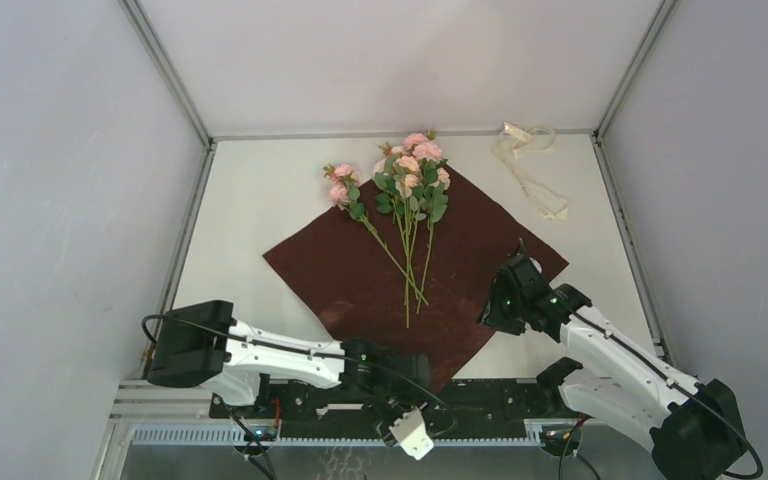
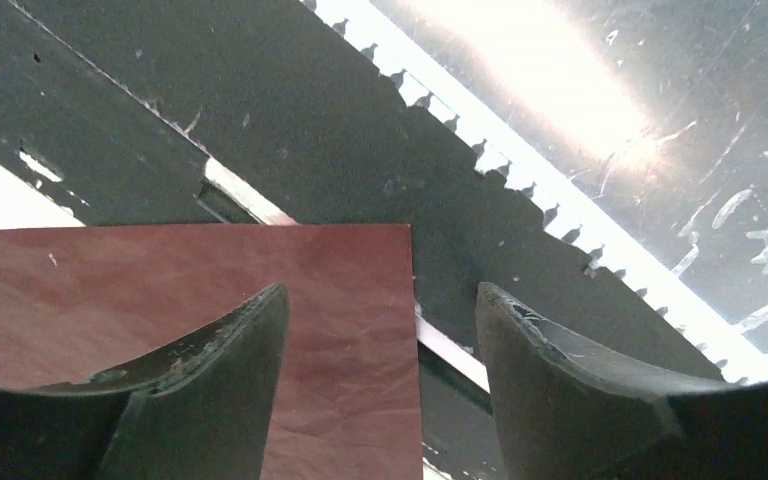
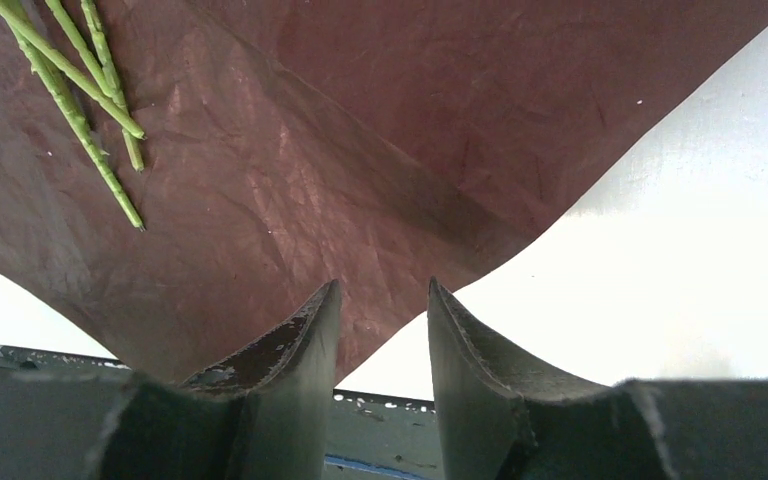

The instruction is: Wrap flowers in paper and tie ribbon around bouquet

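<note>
The dark red paper [image 1: 460,250] lies flat as a diamond on the white table. The flowers [image 1: 412,180], pink blooms on long green stalks, lie loose on it with the blooms toward the far corner. No wrapped bouquet is in view. The cream ribbon [image 1: 528,165] lies at the far right, off the sheet. My left gripper [image 1: 422,372] is open over the paper's near corner [image 2: 160,290], one finger over the sheet and one past its edge [image 2: 382,287]. My right gripper [image 1: 500,300] is open at the paper's right edge [image 3: 360,120], holding nothing [image 3: 383,283]. Stalk ends [image 3: 70,90] show at the upper left.
A black rail [image 1: 480,395] with a toothed white strip [image 2: 520,170] runs along the near table edge under the paper's corner. Grey walls close in the table [image 1: 250,220] on the left, right and back.
</note>
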`<state>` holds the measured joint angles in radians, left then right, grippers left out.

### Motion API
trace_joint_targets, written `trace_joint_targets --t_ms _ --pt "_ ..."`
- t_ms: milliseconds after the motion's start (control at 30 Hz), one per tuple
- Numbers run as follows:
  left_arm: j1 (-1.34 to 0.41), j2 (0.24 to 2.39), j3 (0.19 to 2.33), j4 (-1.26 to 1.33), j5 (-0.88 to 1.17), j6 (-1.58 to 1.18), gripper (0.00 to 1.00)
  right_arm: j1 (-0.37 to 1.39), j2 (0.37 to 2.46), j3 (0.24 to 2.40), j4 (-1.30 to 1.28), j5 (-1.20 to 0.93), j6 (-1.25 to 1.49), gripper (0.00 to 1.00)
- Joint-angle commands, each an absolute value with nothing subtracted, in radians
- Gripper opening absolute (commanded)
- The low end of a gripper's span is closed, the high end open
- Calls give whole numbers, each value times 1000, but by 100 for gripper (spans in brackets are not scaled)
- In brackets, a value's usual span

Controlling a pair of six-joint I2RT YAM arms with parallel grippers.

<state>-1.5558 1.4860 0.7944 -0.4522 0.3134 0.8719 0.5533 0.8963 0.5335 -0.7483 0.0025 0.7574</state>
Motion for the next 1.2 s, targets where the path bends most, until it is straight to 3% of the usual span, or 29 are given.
trace_joint_targets --t_ms 0,167,533,867,1167 --pt "-1560 1525 831 -433 334 872 72 566 891 580 -752 41 740 45" --pt "-1555 1518 818 -351 226 860 57 569 885 606 -769 49 727 45" --pt "-1536 1488 830 -367 205 784 2 582 883 626 -759 27 714 44" --pt "-1339 1400 966 -502 386 641 0 608 930 664 -672 -188 609 44" --pt "-1162 1373 1055 -571 481 568 0 602 1164 763 -493 -367 524 44"
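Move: The paper's near corner lies between and just below the left hand's open fingers, its tip about 2 cm back, 1 cm to the right and 2 cm down. From that hand the front edge of the table is some 5 cm straight ahead, and the cut stem ends are about 17 cm ahead and 3 cm to the right. From the right hand, the corner is roughly 19 cm back and 18 cm left, 5 cm lower; the stem ends are about 15 cm left and 1 cm ahead. Edging some 2 cm forward and right at a level height, the left hand shuts its fully spread fingers and pinches the paper near its near corner, then lifts it about 8 cm and carries it forward towards the stem ends, turning counter-clockwise. The right hand rises slightly, then swings some 7 cm left towards the stem ends, turning counter-clockwise, its fingers staying half open. ##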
